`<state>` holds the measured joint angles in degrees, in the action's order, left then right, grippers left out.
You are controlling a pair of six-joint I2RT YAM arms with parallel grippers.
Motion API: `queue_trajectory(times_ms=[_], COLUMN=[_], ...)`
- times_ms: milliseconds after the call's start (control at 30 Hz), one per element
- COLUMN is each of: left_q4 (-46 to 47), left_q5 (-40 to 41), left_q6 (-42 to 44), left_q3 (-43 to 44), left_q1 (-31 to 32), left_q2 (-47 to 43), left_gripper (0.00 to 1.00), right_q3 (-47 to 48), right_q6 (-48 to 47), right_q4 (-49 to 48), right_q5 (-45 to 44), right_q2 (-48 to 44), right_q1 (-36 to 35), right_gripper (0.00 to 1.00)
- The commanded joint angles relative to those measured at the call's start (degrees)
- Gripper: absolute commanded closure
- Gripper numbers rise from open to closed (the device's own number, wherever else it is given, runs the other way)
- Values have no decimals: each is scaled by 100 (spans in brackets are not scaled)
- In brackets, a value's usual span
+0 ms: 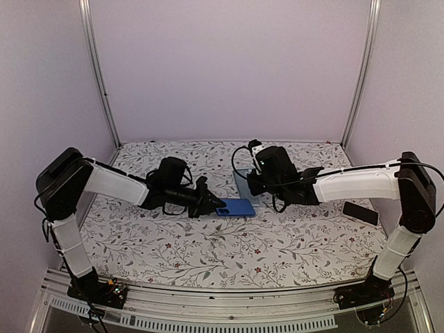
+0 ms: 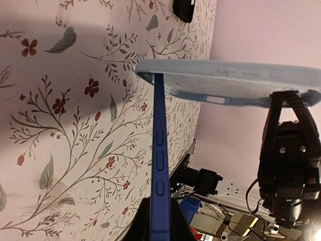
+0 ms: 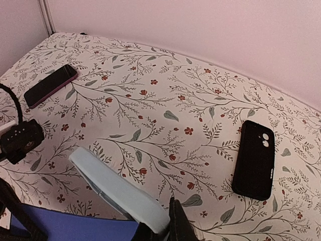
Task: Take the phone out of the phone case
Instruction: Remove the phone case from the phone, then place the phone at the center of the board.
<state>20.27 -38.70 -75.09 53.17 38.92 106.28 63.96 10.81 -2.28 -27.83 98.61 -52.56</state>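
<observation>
The dark blue phone (image 1: 236, 207) lies level just above the table, and my left gripper (image 1: 208, 206) is shut on its left end. In the left wrist view the phone (image 2: 159, 150) runs edge-on from between my fingers (image 2: 160, 213), side buttons showing. Its far end meets a corner of the pale blue phone case (image 2: 225, 83). The case (image 1: 246, 184) stands upright on its edge, and my right gripper (image 1: 254, 189) is shut on it. In the right wrist view the case (image 3: 118, 191) slants up from my gripper (image 3: 163, 228), with the phone (image 3: 75, 226) at the bottom left.
A black phone case (image 3: 255, 158) and a dark red phone (image 3: 50, 85) lie flat on the floral tablecloth. A black flat phone-like thing (image 1: 360, 212) rests near the right arm. Pink walls close in the back and sides.
</observation>
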Motion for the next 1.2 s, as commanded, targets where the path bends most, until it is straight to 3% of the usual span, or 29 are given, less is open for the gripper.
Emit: queue_trajectory(times_ms=[0, 367, 600, 733, 900, 1167], left_q4=[-577, -2641, -4479, -4676, -4720, -3707], left_q5=[54, 957, 3621, 5111, 6378, 7683], left_q6=[991, 3151, 5057, 5951, 6926, 8613], left_q3=[398, 1200, 2416, 2925, 3458, 3439], left_q1=[-82, -104, -112, -112, -121, -47], left_q2=[-539, -1134, -859, -529, 83, 736], left_gripper=[100, 100, 100, 100, 100, 100], right_q3=[335, 870, 1272, 1482, 1873, 2410], right_q6=[143, -72, -326, -477, -605, -932], right_q4=[428, 1377, 2040, 2366, 2895, 3529], right_q5=[744, 2672, 3748, 4157, 4476, 4929], right_q2=[-215, -222, -64, 7, 103, 606], right_q1=[351, 2016, 2864, 3319, 3848, 4539], right_gripper=[100, 100, 100, 100, 100, 100])
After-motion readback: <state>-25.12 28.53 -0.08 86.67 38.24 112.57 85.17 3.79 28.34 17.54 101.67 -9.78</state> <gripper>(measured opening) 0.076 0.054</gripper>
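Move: The left hand already holds the blue phone out of its case. The dark phone on the table lies about 24 cm ahead of this hand, 23 cm to its left and 9 cm below; the clear case is roughly 7 cm ahead, 9 cm right and 5 cm higher. From the right hand, which holds the clear case, the black case lies some 18 cm ahead, 10 cm right and 16 cm below, and the blue phone about 7 cm back, 6 cm left and 6 cm below. Apart and outward go both hands: the right carries the clear case about 20 cm right and 12 cm forward towards the black case, tipping down some 20 degrees. The left keeps the blue phone pinched, lifts it about 9 cm, then swings forward and left towards the dark phone, sinking again as the wrist turns the fingers from pointing right to pointing forward and down. ##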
